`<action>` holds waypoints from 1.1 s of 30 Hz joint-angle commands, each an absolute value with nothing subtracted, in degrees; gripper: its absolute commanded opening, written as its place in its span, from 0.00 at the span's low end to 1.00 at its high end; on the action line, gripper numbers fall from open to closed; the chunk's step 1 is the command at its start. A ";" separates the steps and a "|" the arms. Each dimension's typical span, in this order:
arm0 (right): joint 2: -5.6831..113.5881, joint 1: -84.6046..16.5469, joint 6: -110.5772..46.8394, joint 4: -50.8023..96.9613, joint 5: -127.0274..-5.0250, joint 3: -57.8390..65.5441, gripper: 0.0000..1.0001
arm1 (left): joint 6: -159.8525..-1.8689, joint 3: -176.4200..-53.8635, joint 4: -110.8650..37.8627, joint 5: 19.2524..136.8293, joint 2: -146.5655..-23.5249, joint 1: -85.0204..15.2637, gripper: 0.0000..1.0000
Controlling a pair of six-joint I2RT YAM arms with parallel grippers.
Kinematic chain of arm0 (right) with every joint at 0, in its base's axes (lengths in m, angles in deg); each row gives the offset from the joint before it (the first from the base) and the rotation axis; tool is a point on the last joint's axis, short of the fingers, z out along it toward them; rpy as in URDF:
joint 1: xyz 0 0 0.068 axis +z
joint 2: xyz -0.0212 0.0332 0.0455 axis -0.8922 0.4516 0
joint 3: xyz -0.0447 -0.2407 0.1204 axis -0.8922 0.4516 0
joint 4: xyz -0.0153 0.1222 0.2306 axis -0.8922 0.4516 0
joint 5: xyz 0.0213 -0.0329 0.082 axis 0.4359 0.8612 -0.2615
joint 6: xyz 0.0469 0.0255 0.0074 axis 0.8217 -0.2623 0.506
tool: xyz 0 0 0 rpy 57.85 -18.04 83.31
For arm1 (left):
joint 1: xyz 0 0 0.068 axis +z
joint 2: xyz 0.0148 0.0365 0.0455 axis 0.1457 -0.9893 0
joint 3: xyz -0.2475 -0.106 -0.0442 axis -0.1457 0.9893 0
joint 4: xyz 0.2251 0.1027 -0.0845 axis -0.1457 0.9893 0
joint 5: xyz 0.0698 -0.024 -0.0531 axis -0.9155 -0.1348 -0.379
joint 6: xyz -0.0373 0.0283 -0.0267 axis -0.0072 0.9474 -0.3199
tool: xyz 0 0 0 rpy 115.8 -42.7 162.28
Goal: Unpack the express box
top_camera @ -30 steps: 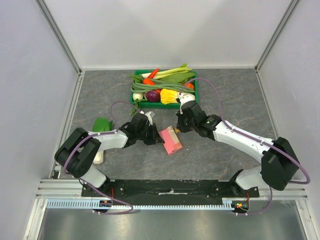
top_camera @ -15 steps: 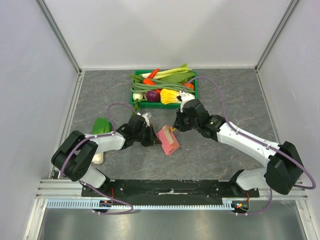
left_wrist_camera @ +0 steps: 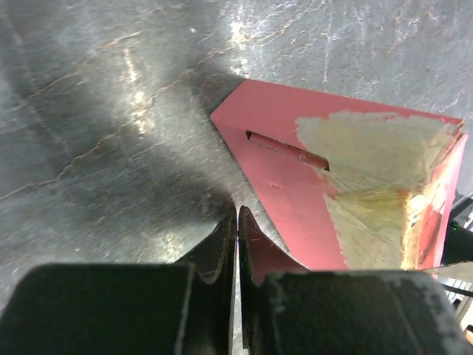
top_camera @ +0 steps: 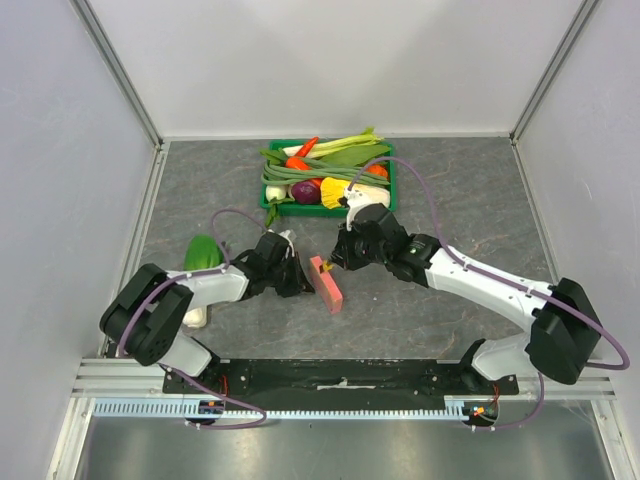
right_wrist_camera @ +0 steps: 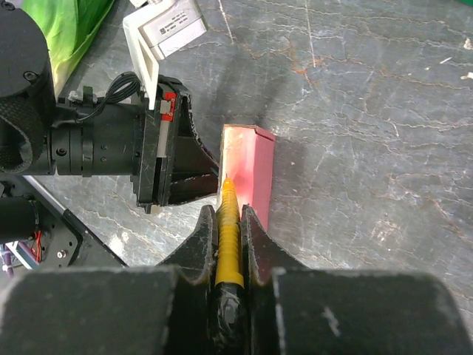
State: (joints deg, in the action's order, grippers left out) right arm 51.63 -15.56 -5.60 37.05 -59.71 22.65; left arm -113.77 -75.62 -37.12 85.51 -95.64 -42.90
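The pink express box (top_camera: pixel 327 284) stands tilted up on one long edge between my two grippers. In the left wrist view its pink face (left_wrist_camera: pixel 288 185) shows a slot and a patch of clear tape (left_wrist_camera: pixel 369 148). My left gripper (top_camera: pixel 299 275) is shut with nothing between its fingertips (left_wrist_camera: pixel 236 213), which sit just left of the box's lower edge. My right gripper (top_camera: pixel 342 256) is shut on a yellow ribbed tool (right_wrist_camera: pixel 229 237) with a black handle. The tool's tip touches the top end of the box (right_wrist_camera: pixel 255 170).
A green crate (top_camera: pixel 330 210) full of vegetables stands behind the grippers. A green leafy vegetable (top_camera: pixel 203 250) lies behind and under the left forearm, and a white object (top_camera: pixel 196 317) sits by its base. Side walls close in the grey table.
The box has gone from lying flat to standing up on its edge and has shifted left. The right gripper with the tool followed it left; the left gripper's fingers closed.
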 commanded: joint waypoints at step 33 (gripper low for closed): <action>35.02 -13.15 -12.75 52.45 -53.10 27.27 0.00 | -99.18 -88.40 -30.01 78.38 -82.13 -42.30 0.75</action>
State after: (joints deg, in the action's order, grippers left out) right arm 38.04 -13.16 -8.16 46.76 -51.45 24.13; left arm -104.68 -82.19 -26.82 73.22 -76.25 -42.75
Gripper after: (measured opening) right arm 0.128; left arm 0.742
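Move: The pink box stands on edge beside the left hand's closed fingers, its middle about 3 cm to the right, 1 cm ahead and 2 cm higher. The green crate is some 26 cm ahead and 4 cm right of that hand, the leek about 25 cm left and 1 cm ahead. From the right hand, holding the yellow cutter, the box lies about 12 cm below, 3 cm left and 3 cm back. Left hand rises about 11 cm, drifting forward, opening wide; right hand lifts, then carries the cutter rightward, away from the box. ##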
